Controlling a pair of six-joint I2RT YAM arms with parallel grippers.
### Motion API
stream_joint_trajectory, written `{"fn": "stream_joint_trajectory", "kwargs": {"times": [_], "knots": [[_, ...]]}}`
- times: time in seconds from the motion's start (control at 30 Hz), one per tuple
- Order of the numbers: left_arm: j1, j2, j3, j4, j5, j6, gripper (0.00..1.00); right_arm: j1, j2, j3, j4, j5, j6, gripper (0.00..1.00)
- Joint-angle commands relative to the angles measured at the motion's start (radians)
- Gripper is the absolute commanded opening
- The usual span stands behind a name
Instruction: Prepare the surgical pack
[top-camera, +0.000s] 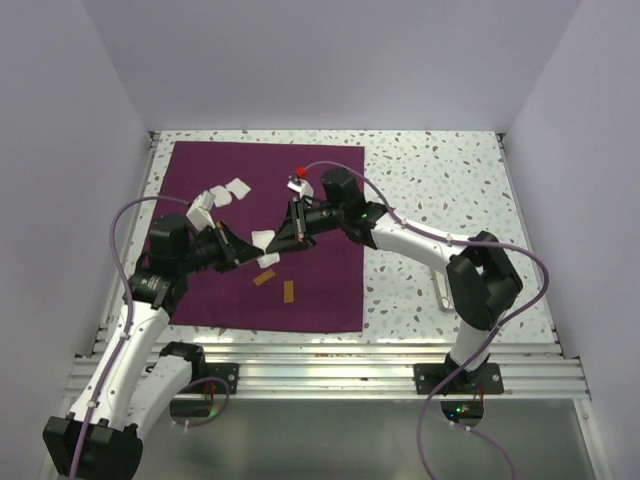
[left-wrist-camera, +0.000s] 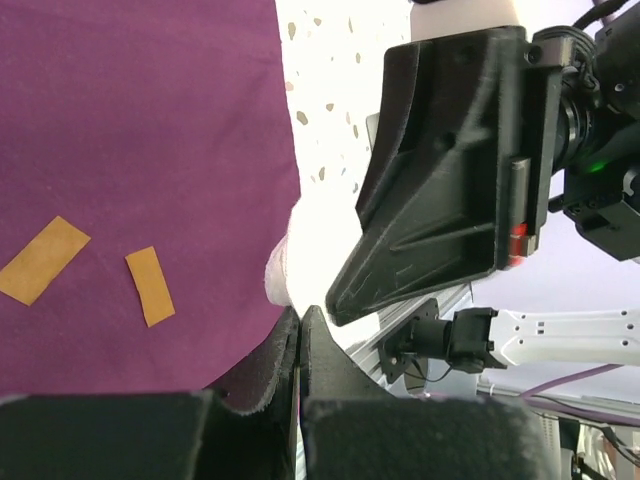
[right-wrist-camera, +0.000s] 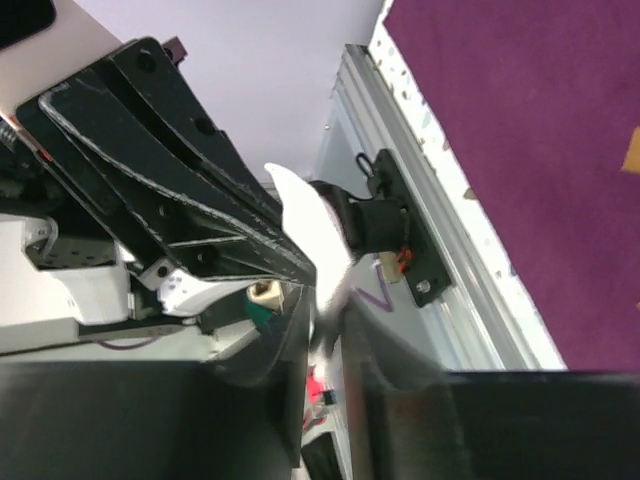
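Note:
The plum-purple cloth (top-camera: 330, 290) lies spread flat as a large square sheet on the speckled table; it also shows in the left wrist view (left-wrist-camera: 130, 120) and the right wrist view (right-wrist-camera: 540, 120). My two grippers meet tip to tip above its middle. A small white gauze piece (top-camera: 263, 239) hangs between them. My left gripper (top-camera: 252, 252) (left-wrist-camera: 300, 315) is shut, with the gauze (left-wrist-camera: 283, 265) coming out at its tips. My right gripper (top-camera: 277, 240) (right-wrist-camera: 325, 320) is shut on the same gauze (right-wrist-camera: 315, 245).
Two loose white gauze squares (top-camera: 215, 198) lie at the cloth's back left. Two tan strips (top-camera: 264, 277) (left-wrist-camera: 150, 287) lie on the cloth below the grippers. A small red-topped part belongs to my right arm. An aluminium rail (top-camera: 330, 365) runs along the near edge.

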Motion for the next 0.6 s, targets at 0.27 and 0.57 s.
{"fn": "stream_joint_trajectory", "kwargs": {"times": [0.27, 0.57], "knots": [[-0.006, 0.079, 0.072, -0.131, -0.09, 0.129, 0.67, -0.102, -0.008, 0.123, -0.661, 0.268, -0.466, 0.0], [-0.004, 0.126, 0.039, -0.168, -0.206, 0.258, 0.69, -0.484, -0.175, -0.073, -0.981, 0.536, -0.903, 0.0]]}}
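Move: The gauze pad is pinched at the left fingertips, its middle about 1 cm to their right, and sits between the closing right fingers, about 1 cm to the left of the right hand point. From the right hand, the tray it is bound for lies roughly 44 cm to the right, 4 cm farther out and 21 cm down. Below, the slanted tan strip is about 4 cm ahead and 3 cm left of the right hand, the upright tan strip about level with it and 3 cm right, both some 22 cm down. Rightward and down, after finishing its grip on the gauze pad, the right hand speeds off towards the tray, about 23 cm right, 13 cm down and 7 cm forward, tipping its fingers some 45 degrees so they point steeply down. The left fingers open wide to let go of the pad, then that hand sinks about 5 cm and backs a little left, rolling slightly. ##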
